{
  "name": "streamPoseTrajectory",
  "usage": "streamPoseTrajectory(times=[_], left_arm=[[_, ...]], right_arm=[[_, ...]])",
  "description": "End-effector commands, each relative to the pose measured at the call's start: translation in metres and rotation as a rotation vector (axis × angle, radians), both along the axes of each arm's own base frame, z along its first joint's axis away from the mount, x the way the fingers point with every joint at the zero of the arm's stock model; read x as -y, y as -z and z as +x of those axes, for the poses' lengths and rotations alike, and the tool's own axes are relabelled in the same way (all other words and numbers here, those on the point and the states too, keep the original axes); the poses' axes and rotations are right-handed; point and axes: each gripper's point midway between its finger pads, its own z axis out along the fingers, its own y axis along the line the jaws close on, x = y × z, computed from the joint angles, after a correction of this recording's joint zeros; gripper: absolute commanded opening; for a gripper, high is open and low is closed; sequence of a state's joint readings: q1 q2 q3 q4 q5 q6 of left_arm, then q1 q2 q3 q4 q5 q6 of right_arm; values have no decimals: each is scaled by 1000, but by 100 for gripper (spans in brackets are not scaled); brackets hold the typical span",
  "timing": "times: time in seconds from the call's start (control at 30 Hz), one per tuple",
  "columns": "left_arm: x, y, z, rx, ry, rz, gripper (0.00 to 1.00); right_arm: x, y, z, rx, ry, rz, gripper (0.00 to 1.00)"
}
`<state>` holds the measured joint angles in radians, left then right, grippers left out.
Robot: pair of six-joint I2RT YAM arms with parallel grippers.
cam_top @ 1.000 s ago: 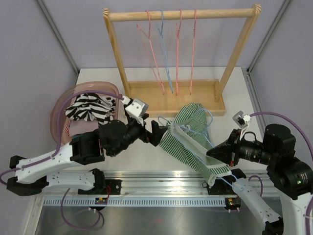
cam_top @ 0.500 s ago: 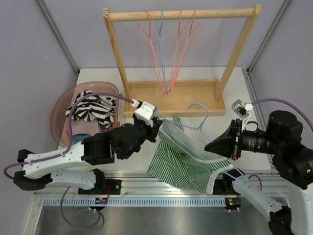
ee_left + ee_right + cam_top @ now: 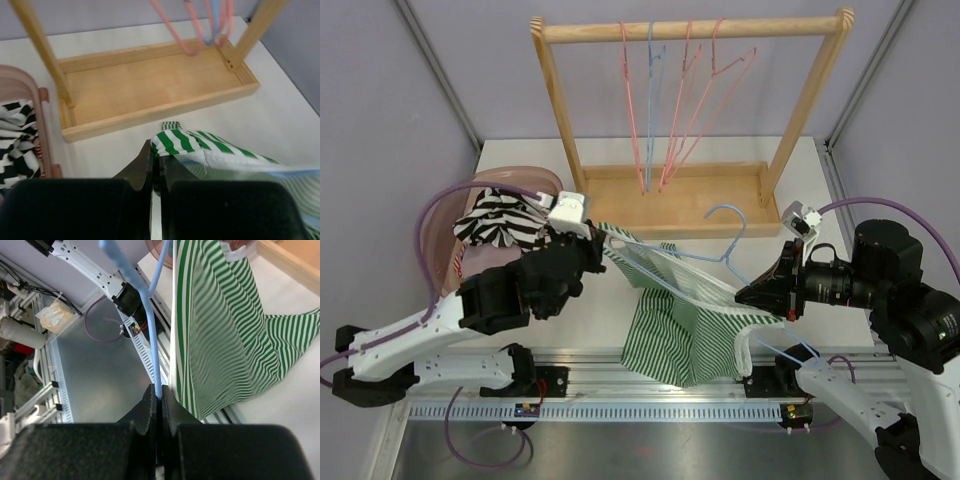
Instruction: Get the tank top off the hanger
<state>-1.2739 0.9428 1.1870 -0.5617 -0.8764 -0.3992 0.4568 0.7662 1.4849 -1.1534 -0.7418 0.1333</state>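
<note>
The green-and-white striped tank top point(image 3: 680, 320) hangs in the air between my two arms, still threaded on the light blue hanger point(image 3: 720, 225). My left gripper point(image 3: 598, 238) is shut on the tank top's upper left strap edge point(image 3: 172, 140), pulling it left. My right gripper point(image 3: 745, 297) is shut on the blue hanger's wire point(image 3: 152, 355), holding it up over the table's front; the striped cloth point(image 3: 225, 330) drapes beside it.
A wooden rack point(image 3: 690, 30) with several pink and blue hangers stands at the back on its tray base point(image 3: 150, 90). A pink basket point(image 3: 450, 215) with black-and-white striped cloth point(image 3: 500, 220) sits at the left. A metal rail point(image 3: 640, 365) runs along the near edge.
My left gripper has pulled the tank top's strap to the left and back, stretching the cloth wider along the hanger. The rack hangers are swinging. My right gripper has held its place.
</note>
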Motion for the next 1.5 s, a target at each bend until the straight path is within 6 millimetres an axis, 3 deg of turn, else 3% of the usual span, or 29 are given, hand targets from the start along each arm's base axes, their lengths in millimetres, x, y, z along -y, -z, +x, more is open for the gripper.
streamPoseTrajectory(times=[0.0, 0.17, 0.23, 0.3, 0.33, 0.37, 0.4, 0.47, 0.5, 0.57, 0.63, 0.67, 0.7, 0.77, 0.8, 0.87, 0.93, 0.97, 1.0, 1.03, 1.07, 1.1, 1.17, 1.2, 1.33, 1.37, 1.4, 1.43, 1.47], left_arm=[[-68, -7, 23, -22, -242, -92, 0], [-103, 1, 37, -83, -331, -127, 0], [-98, 0, 37, -90, -298, -135, 0], [-77, 4, 34, -89, -170, -135, 0], [-55, -7, 27, -68, -40, -194, 0], [-44, -6, 23, -62, 30, -207, 0], [-32, -7, 18, -56, 99, -226, 0], [-6, -5, 4, -51, 266, -268, 0], [3, -4, -2, -54, 323, -280, 0], [29, -1, -22, -55, 503, -317, 0], [49, -5, -44, -39, 672, -356, 0], [55, 7, -50, -55, 712, -351, 0], [60, 10, -55, -53, 744, -352, 0], [70, 20, -65, -49, 777, -329, 0], [75, 27, -64, -63, 766, -308, 0], [83, 41, -68, -80, 756, -253, 0], [89, 59, -66, -114, 711, -195, 0], [86, 65, -58, -121, 651, -170, 0], [84, 65, -53, -127, 610, -154, 0], [78, 82, -43, -163, 525, -98, 0], [74, 86, -39, -177, 489, -77, 0], [70, 92, -35, -192, 455, -56, 0], [58, 102, -29, -219, 379, -7, 0], [54, 106, -27, -228, 355, 7, 3], [33, 116, -23, -267, 256, 45, 15], [32, 113, -23, -267, 252, 45, 21], [26, 115, -25, -279, 240, 57, 35], [22, 113, -24, -279, 225, 57, 42], [21, 108, -24, -276, 220, 54, 47]], right_arm=[[2, 2, -11, 52, -59, -15, 0], [1, -6, -30, 114, -153, 19, 0], [2, -12, -29, 155, -146, 32, 0], [1, -22, -24, 237, -124, 76, 0], [0, -26, -21, 267, -108, 100, 0], [-3, -21, -14, 268, -93, 114, 0], [-2, -41, -13, 354, -61, 190, 0], [-4, -42, 0, 389, 2, 240, 0], [-1, -63, -2, 462, 33, 328, 0], [0, -65, 11, 479, 96, 386, 0], [10, -89, 20, 534, 201, 499, 0], [9, -82, 29, 527, 225, 512, 0], [15, -100, 28, 574, 258, 591, 0], [14, -96, 39, 582, 289, 647, 0], [25, -114, 36, 637, 328, 742, 0], [36, -105, 53, 641, 431, 827, 0], [49, -112, 54, 676, 487, 917, 0], [57, -118, 57, 687, 539, 907, 0], [56, -96, 74, 661, 605, 742, 0], [59, -93, 78, 649, 634, 676, 0], [72, -108, 76, 652, 694, 646, 0], [76, -76, 90, 584, 754, 474, 0], [93, -74, 99, 561, 850, 352, 0], [99, -48, 105, 493, 885, 224, 0], [112, -29, 117, 406, 976, 66, 0], [112, -29, 125, 389, 993, 31, 0], [113, -23, 128, 366, 997, -22, 0], [114, -34, 128, 371, 1001, -24, 0], [110, -30, 142, 354, 1002, -86, 0]])
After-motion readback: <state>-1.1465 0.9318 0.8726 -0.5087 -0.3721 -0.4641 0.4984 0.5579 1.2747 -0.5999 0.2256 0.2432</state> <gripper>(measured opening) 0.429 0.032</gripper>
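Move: The left hand already pinches the tank top's far strap. The tank top's middle hangs about 13 cm to its right, 6 cm back and 18 cm below, over the open table spot some 33 cm down. The bin lies roughly 25 cm left, 14 cm ahead and 30 cm below. The right hand grips the blue hanger; the rack bar's free right part is about 38 cm ahead, 8 cm right and 14 cm up, with the hung hangers 38 cm ahead and 10 cm left. Leftward and slightly forward by 5 cm, the left hand tugs the pinched strap against the right hand's nearly still hanger, then swings back and right, sinks to about 14 cm below its start, comes a little forward-left again and starts opening. The right hand, still pinching the hanger, then carries it forward, right and up towards the rack bar, turning strongly clockwise. ##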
